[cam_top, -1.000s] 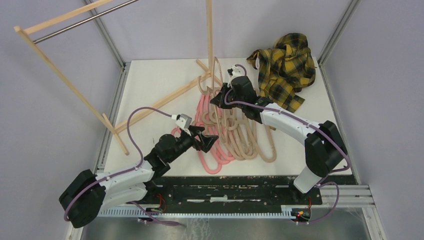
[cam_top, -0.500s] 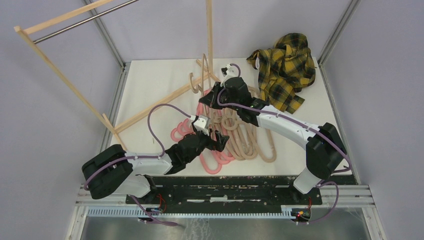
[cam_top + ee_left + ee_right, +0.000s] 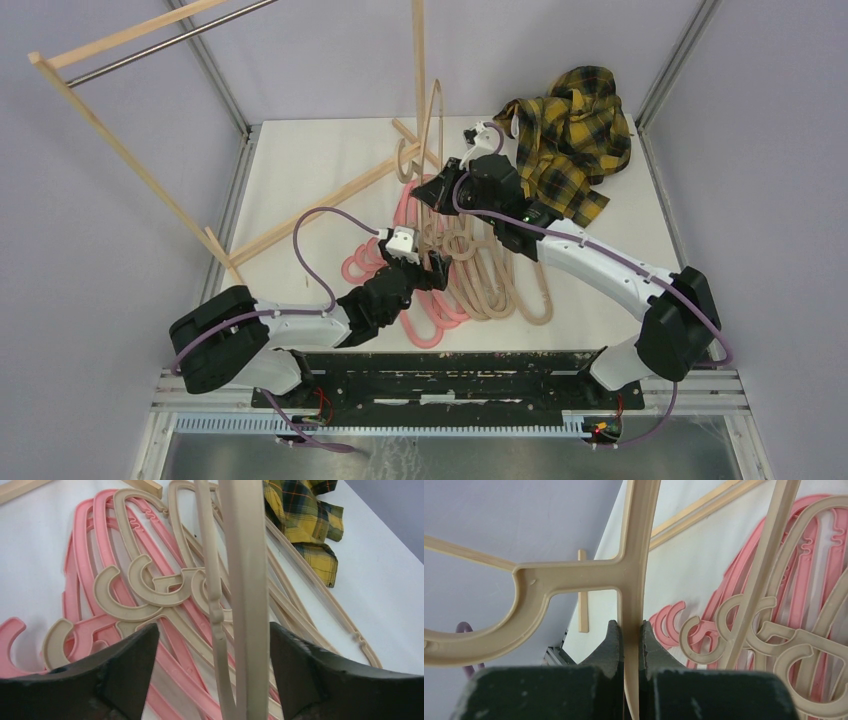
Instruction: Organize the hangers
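My right gripper [image 3: 631, 630] is shut on the bar of a beige hanger [image 3: 634, 555] just below its hook. It holds that hanger [image 3: 436, 110] upright above the pile, near the rack's post. My left gripper [image 3: 214, 627] is open, and the lifted hanger's lower bars [image 3: 245, 580] hang between its fingers [image 3: 125, 670] without touching them. In the top view the left gripper [image 3: 437, 268] is over the pile and the right gripper [image 3: 432, 190] is behind it. Several pink hangers [image 3: 405, 225] and beige hangers [image 3: 500, 280] lie tangled on the white table.
A wooden rack [image 3: 130, 160] with a metal rail stands at the back left; its base bars [image 3: 320, 205] run across the table beside the pile. A yellow plaid shirt [image 3: 570, 140] lies crumpled at the back right. Metal frame posts line the table edges.
The left arm has reached right over the pile, bringing its open jaws around the lifted hanger. The right gripper has risen and lifted the hanger higher.
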Available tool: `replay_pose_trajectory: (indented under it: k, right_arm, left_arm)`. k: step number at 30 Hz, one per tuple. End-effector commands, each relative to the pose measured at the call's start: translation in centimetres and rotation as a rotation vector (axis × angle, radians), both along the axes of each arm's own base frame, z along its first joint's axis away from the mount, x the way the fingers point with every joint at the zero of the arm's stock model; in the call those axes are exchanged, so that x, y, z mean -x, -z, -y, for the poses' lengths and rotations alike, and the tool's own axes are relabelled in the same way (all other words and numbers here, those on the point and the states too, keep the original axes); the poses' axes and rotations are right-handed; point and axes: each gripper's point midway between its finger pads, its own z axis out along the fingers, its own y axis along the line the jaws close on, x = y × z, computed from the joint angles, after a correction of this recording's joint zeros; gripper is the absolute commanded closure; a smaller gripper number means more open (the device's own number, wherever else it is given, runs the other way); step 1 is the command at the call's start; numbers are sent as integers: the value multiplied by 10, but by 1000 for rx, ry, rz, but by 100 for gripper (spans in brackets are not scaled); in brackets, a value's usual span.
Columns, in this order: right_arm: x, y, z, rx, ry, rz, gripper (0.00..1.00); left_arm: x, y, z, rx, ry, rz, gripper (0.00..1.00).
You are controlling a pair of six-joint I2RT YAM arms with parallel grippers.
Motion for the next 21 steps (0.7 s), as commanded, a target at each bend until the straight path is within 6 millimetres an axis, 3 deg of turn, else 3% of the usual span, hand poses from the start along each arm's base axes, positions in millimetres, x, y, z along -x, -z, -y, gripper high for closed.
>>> replay_pose_trajectory:
  k: [1,4,8,9,12,13,15,16,19,21]
  right_arm:
    - [33,-13,-6,-65,-90,-59,99]
    - [36,-11,-3,-56,-91,-63,99]
    - [39,-10,0,-41,-95,-63,99]
    - [39,-9,1,-35,-93,-61,99]
    - [40,-5,5,-6,-84,-64,99]
    - [40,-4,8,9,-79,-62,93]
    - [40,3,20,72,-49,-62,57]
    - [39,5,28,105,-26,-53,46]
    - [41,13,60,217,61,-26,26]
    - [41,15,85,293,127,1,21]
  left_arm:
    - [-18,-22,-14,-15,-114,81,20]
    - [-20,-24,-15,-51,-116,98,39]
    - [-20,-25,-14,-70,-107,109,89]
    - [-20,-26,-13,-70,-101,112,96]
    - [-20,-27,-16,-82,-109,111,97]
    - [-20,-28,-21,-87,-130,107,97]
    - [-21,-33,-32,-84,-180,98,97]
    - [-21,-35,-38,-88,-206,97,97]
    - [-21,-51,-58,-98,-287,103,97]
    - [-20,-59,-71,-118,-334,105,97]
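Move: The hanger already pinched in the right hand hangs down so that its lower bar stands between the left hand's open fingers, roughly 1 cm right of the left hand point and level with it; from the right hand that bar lies about 7 cm back, 1 cm right and 13 cm below. On the table some 12 cm below the left hand, the beige hangers lie about 13 cm ahead and 4 cm right, the pink hangers about 10 cm ahead and 4 cm left. The left hand all but stays put as its fingers close around the lower bar of the hanger, while the right keeps its pinch near the hook and eases only about a centimetre back and to the right. Once the left has its grip, the right fingers open, let go and draw off right and back, sinking a little, about 5 cm in all, as the left carries the hanger some 4 cm to the left, turning roughly 10 degrees counter-clockwise. ##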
